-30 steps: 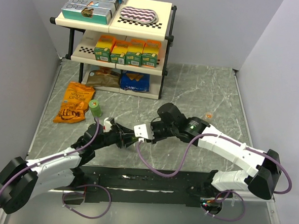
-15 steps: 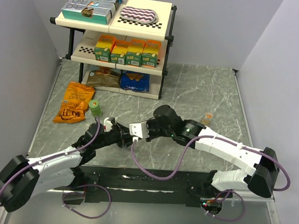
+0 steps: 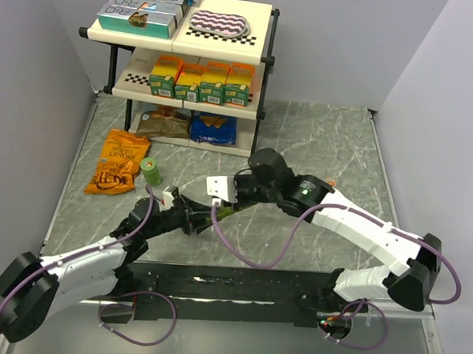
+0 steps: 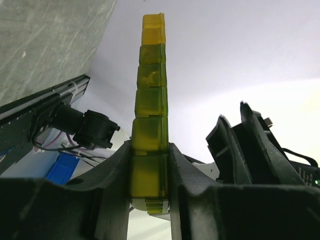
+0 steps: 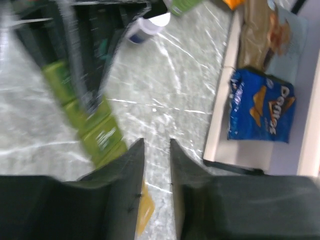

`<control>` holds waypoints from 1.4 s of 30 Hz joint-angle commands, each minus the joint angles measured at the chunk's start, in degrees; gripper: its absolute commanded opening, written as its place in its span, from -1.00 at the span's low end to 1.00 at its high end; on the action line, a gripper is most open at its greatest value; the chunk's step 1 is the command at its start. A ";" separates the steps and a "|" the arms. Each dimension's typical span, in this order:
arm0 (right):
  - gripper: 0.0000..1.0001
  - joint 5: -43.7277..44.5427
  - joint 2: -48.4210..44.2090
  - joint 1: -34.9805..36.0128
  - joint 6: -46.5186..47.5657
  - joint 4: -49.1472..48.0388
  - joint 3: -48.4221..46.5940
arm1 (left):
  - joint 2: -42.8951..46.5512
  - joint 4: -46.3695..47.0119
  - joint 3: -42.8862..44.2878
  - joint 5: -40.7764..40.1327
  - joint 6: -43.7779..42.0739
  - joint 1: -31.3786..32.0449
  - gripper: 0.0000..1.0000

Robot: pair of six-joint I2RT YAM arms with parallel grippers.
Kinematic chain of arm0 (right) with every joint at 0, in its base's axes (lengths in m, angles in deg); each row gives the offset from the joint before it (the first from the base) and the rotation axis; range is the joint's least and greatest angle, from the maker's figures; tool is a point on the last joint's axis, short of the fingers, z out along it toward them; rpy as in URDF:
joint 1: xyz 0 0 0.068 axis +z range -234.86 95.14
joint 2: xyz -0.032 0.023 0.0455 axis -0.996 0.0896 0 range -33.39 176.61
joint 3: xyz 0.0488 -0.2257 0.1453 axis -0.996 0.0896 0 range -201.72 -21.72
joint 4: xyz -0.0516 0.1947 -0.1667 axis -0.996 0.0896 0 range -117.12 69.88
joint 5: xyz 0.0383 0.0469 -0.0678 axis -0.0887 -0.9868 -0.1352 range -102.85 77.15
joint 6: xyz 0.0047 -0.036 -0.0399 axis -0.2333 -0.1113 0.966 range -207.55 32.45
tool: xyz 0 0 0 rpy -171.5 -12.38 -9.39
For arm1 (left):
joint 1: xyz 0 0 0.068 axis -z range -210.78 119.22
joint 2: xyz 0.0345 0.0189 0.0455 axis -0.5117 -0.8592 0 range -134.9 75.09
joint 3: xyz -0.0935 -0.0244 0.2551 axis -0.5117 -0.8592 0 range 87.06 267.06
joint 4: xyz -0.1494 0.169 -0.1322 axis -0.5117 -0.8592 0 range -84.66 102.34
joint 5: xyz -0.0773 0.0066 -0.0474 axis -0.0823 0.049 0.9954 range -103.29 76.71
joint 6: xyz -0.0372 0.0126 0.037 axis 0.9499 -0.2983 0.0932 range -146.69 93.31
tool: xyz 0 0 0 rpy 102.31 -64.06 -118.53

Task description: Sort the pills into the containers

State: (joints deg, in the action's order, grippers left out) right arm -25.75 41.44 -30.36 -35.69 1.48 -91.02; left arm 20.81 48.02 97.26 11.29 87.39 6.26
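Observation:
The containers are a strip of translucent olive-to-yellow boxes (image 4: pixel 150 100). My left gripper (image 4: pixel 149 170) is shut on the strip's olive end, and the strip stands straight up out of the fingers, yellow end farthest. In the top view the left gripper (image 3: pixel 195 217) holds the strip (image 3: pixel 226 212) well above the table. My right gripper (image 3: pixel 210 195) hovers just above and beside it. In the right wrist view the strip (image 5: pixel 87 117) is blurred at the left, its yellow end under the left finger. The right gripper (image 5: pixel 156 155) is narrowly open and empty. No loose pills show.
A green bottle (image 3: pixel 150 170) stands left of the arms and a small orange bottle (image 3: pixel 328 183) to the right. A three-tier shelf (image 3: pixel 265 42) with boxes stands behind, with a blue Doritos bag (image 5: pixel 260 107) on its lowest tier. An orange snack bag (image 3: pixel 118 163) lies at the left.
My right gripper has drawn back from the strip toward the shelf and risen a little. My left gripper still holds the strip and has shifted slightly.

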 commanded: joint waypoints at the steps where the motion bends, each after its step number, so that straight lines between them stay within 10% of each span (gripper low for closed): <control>1: -0.26 -11.08 -3.81 -0.54 1.93 10.77 -2.60 | 3.82 1.85 -0.97 -4.09 13.53 -0.47 -0.98; 22: -0.16 2.01 -1.35 3.95 2.72 -3.55 4.70 | 5.68 -0.26 0.53 -7.00 15.73 -0.47 -0.98; 27: 0.53 -5.35 -1.44 2.55 3.60 2.67 4.09 | 4.10 1.23 1.49 -4.72 13.54 -0.47 -0.99; 32: 0.85 -19.43 -3.19 -5.45 7.99 12.35 3.12 | 0.42 4.22 3.68 1.51 2.84 -1.18 -0.98; 42: 0.85 -19.70 -1.88 -7.83 2.47 12.71 3.38 | -3.02 -3.86 12.21 12.07 -21.09 -1.44 -0.99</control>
State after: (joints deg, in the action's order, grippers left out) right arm -43.50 39.95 -38.01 -31.19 14.75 -86.56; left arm 18.12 44.00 103.82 17.50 75.70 4.97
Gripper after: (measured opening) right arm 0.931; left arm 0.333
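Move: From the right hand, the middle of the green pill organizer lies about 4 cm back, 2 cm to the right and some 6 cm below. The left hand already holds one end of it, so its middle is roughly 3 cm ahead of that hand, 6 cm to its right and 1 cm lower. On the table, some 18 cm below the right hand, the white bottle stands about 16 cm left and 3 cm back, the green canister about 24 cm left and 5 cm ahead. Back first, then down towards the organizer, the right hand goes about 4 cm back, hovers, opens its fingers wide and shifts some 4 cm right, ending about 5 cm lower and rolled roughly 15 degrees, fingers astride the strip. The left hand keeps its grip, drifting slightly left, forward and up, then swinging back right and turning about 10 degrees late on. ##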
